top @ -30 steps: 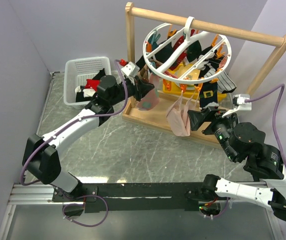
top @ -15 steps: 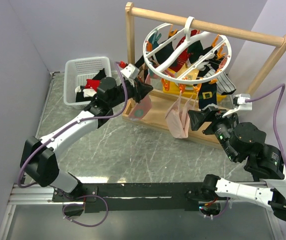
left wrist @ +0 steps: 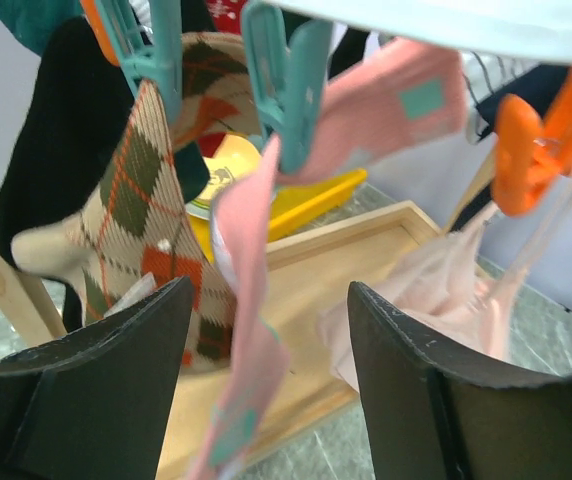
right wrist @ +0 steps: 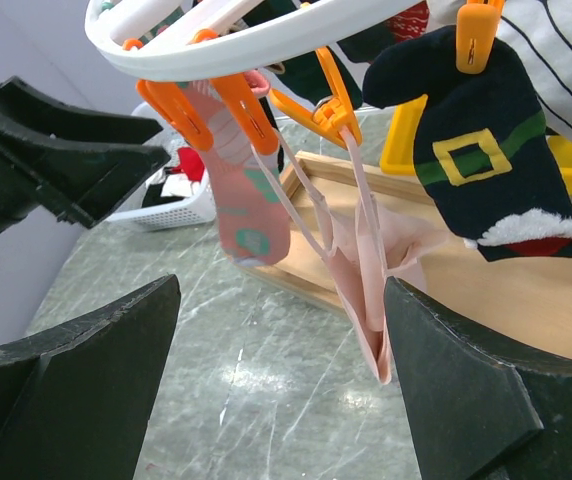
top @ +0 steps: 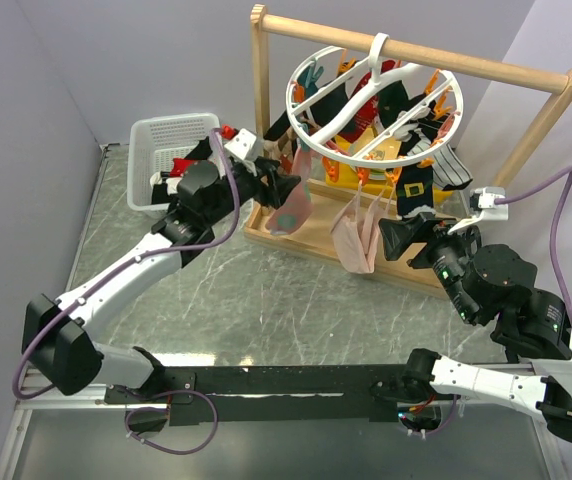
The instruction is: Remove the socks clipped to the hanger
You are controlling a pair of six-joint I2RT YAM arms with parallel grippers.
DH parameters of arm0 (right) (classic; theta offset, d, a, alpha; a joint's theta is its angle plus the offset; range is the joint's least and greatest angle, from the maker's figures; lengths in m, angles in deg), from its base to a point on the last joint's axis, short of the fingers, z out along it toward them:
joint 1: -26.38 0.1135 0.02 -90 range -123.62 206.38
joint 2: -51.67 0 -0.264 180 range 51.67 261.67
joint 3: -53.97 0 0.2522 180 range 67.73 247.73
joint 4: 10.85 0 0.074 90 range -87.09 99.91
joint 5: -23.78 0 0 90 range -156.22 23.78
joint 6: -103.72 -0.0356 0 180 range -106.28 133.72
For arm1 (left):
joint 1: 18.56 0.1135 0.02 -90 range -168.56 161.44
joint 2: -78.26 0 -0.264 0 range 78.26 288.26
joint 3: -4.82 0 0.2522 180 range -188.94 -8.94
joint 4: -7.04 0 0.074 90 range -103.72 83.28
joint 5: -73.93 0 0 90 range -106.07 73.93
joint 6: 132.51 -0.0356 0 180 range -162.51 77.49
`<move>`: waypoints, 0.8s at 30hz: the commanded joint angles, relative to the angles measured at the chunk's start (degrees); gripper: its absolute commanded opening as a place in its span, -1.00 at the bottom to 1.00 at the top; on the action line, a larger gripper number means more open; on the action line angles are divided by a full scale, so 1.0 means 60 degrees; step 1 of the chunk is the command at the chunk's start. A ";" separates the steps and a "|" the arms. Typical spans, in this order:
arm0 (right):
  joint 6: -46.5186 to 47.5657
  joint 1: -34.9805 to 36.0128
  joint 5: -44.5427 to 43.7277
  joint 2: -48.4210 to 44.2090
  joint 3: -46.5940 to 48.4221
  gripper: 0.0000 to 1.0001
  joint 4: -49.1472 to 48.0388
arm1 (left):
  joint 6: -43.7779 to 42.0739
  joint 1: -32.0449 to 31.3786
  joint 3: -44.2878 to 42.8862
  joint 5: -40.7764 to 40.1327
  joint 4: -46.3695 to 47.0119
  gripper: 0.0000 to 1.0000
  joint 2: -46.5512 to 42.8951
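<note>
The white ring hanger (top: 371,95) hangs by its hook from the wooden rail, with several socks clipped round it. My left gripper (top: 284,186) is open at the ring's left side. In its wrist view (left wrist: 271,385) a pink sock with teal patches (left wrist: 251,300) hangs from a teal clip (left wrist: 281,80) between the spread fingers, next to an argyle sock (left wrist: 136,220). My right gripper (top: 398,238) is open and empty. In its wrist view (right wrist: 281,390) a pale pink sock (right wrist: 371,270) hangs from orange clips (right wrist: 326,110) just ahead of the fingers, beside a dark buckle sock (right wrist: 476,150).
A white basket (top: 171,150) with a few socks stands at the back left. The tall wooden frame (top: 416,55) rises from a wooden tray base (top: 306,235) holding a yellow object (top: 351,170). Grey walls close in on both sides.
My left arm has drawn back a little to the left and lower, and the pink sock with teal patches has swung down between its fingers. The right arm has hardly moved.
</note>
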 commanded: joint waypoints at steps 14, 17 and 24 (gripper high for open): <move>0.0240 0.0051 0.0313 0.0128 0.0626 0.80 0.0045 | -0.0055 -0.0027 -0.1401 0.0128 -0.0109 -0.98 0.1407; 0.0461 0.0037 0.0870 0.0377 0.0992 0.79 -0.0072 | 0.0004 -0.0041 -0.1313 0.0523 -0.0372 -0.98 0.1070; 0.0535 0.0052 0.1749 0.1445 0.2354 0.77 0.0206 | 0.0136 -0.0217 -0.1239 0.0730 -0.1104 -0.98 0.0235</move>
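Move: The left hand, open, has the pink sock about 4 cm ahead and 4 cm to its right, the sock's middle some 4 cm lower; the teal clip on its edge is roughly 5 cm ahead, 5 cm right and 4 cm above. The plaid sock hangs some 10 cm ahead and 2 cm right, the pink tights 2 cm ahead and 14 cm right, lower. From the right hand the pink sock is about 20 cm ahead, 16 cm left and 9 cm lower. Forward and to its right by about 5 cm the left hand reaches at the pink sock, dips a couple of centimetres and shuts its fingers on the edge under the teal clip; keeping the pinch, it then draws back about 3 cm and rises slightly. Late on, the open right hand rises nearly 4 cm and drifts left, turning slightly counter-clockwise. ##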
